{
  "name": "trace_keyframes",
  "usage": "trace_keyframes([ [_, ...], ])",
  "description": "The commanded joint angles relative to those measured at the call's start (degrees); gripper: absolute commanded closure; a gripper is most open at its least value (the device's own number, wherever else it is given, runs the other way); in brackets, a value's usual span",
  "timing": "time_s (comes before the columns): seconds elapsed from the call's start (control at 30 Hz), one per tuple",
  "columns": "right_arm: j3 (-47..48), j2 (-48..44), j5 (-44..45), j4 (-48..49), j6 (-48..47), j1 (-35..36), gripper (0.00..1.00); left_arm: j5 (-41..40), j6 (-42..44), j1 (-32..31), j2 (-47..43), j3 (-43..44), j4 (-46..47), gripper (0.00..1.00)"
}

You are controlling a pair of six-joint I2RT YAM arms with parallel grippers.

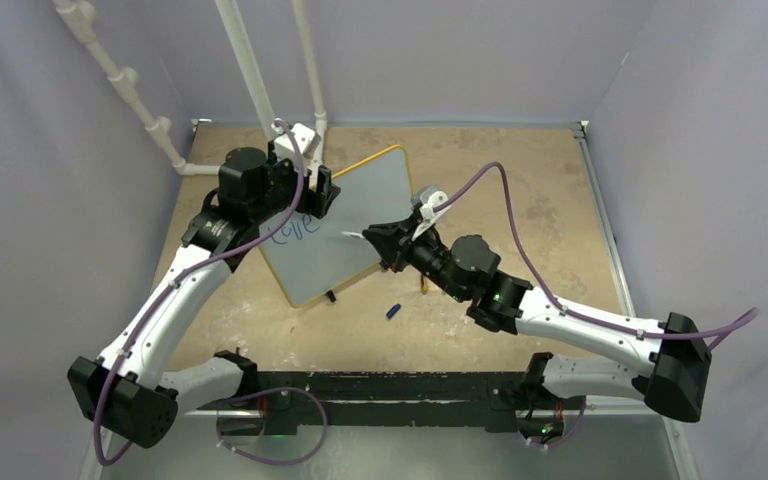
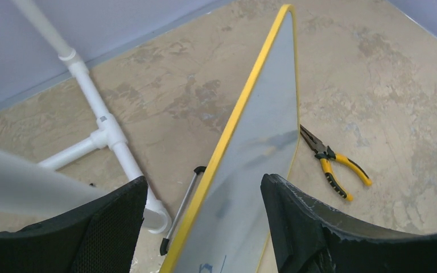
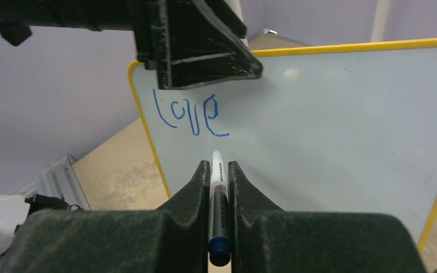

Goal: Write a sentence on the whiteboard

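The whiteboard (image 1: 345, 245) stands tilted on the table, pale grey with a yellow frame. On it the sentence (image 3: 190, 114) shows as one blue word, "love". My right gripper (image 3: 216, 170) is shut on a blue-ended marker (image 3: 217, 193), whose tip points at the board just below that word; I cannot tell whether it touches. My left gripper (image 2: 205, 224) is open, its fingers either side of the board's yellow upper-left edge (image 2: 236, 114) without pinching it. In the top view it (image 1: 322, 197) sits at that corner, and the right gripper (image 1: 378, 240) faces the board's middle.
Yellow-handled pliers (image 2: 333, 162) lie on the table to the right of the board. A white pipe frame (image 2: 99, 122) stands at the back left corner. A small blue cap (image 1: 393, 311) lies in front of the board. Walls close in the table on three sides.
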Motion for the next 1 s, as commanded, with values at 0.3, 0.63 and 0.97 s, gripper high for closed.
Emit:
trace_keyframes([
  [0.3, -0.83, 6.31, 0.03, 15.82, 1.16, -2.86, 1.00, 2.72, 6.73, -0.75, 5.05, 5.02, -0.09, 0.34],
  [0.63, -0.17, 12.45, 3.69, 22.68, 1.40, -2.94, 1.00, 2.78, 5.58, 1.35, 4.26, 1.62, 1.49, 0.54],
  [0.97, 0.47, 15.26, 6.75, 24.42, 1.32, -2.94, 1.00, 3.57, 5.83, 1.43, 4.49, 0.39, 1.89, 0.70],
])
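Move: The left gripper hangs open over the whiteboard's top edge, which lies about 2 cm ahead and 3 cm below, level sideways. From it, the written word is some 8 cm left, 7 cm back and 8 cm lower. For the right hand, already holding the marker, the blank spot just right of the word's last letter is roughly 8 cm ahead, 6 cm left and 2 cm lower; the word lies about 4 cm ahead and 14 cm left. Ease the left gripper about 2 cm forward and 2 cm down astride the whiteboard's top edge, closing its fingers to under half open around the yellow rim. Keep the marker pinched in the right hand and bring its tip to just right of the last letter: shift slightly left, then about 5 cm forward, sinking 2 cm, with a small clockwise turn after an initial slight counter-clockwise one. ##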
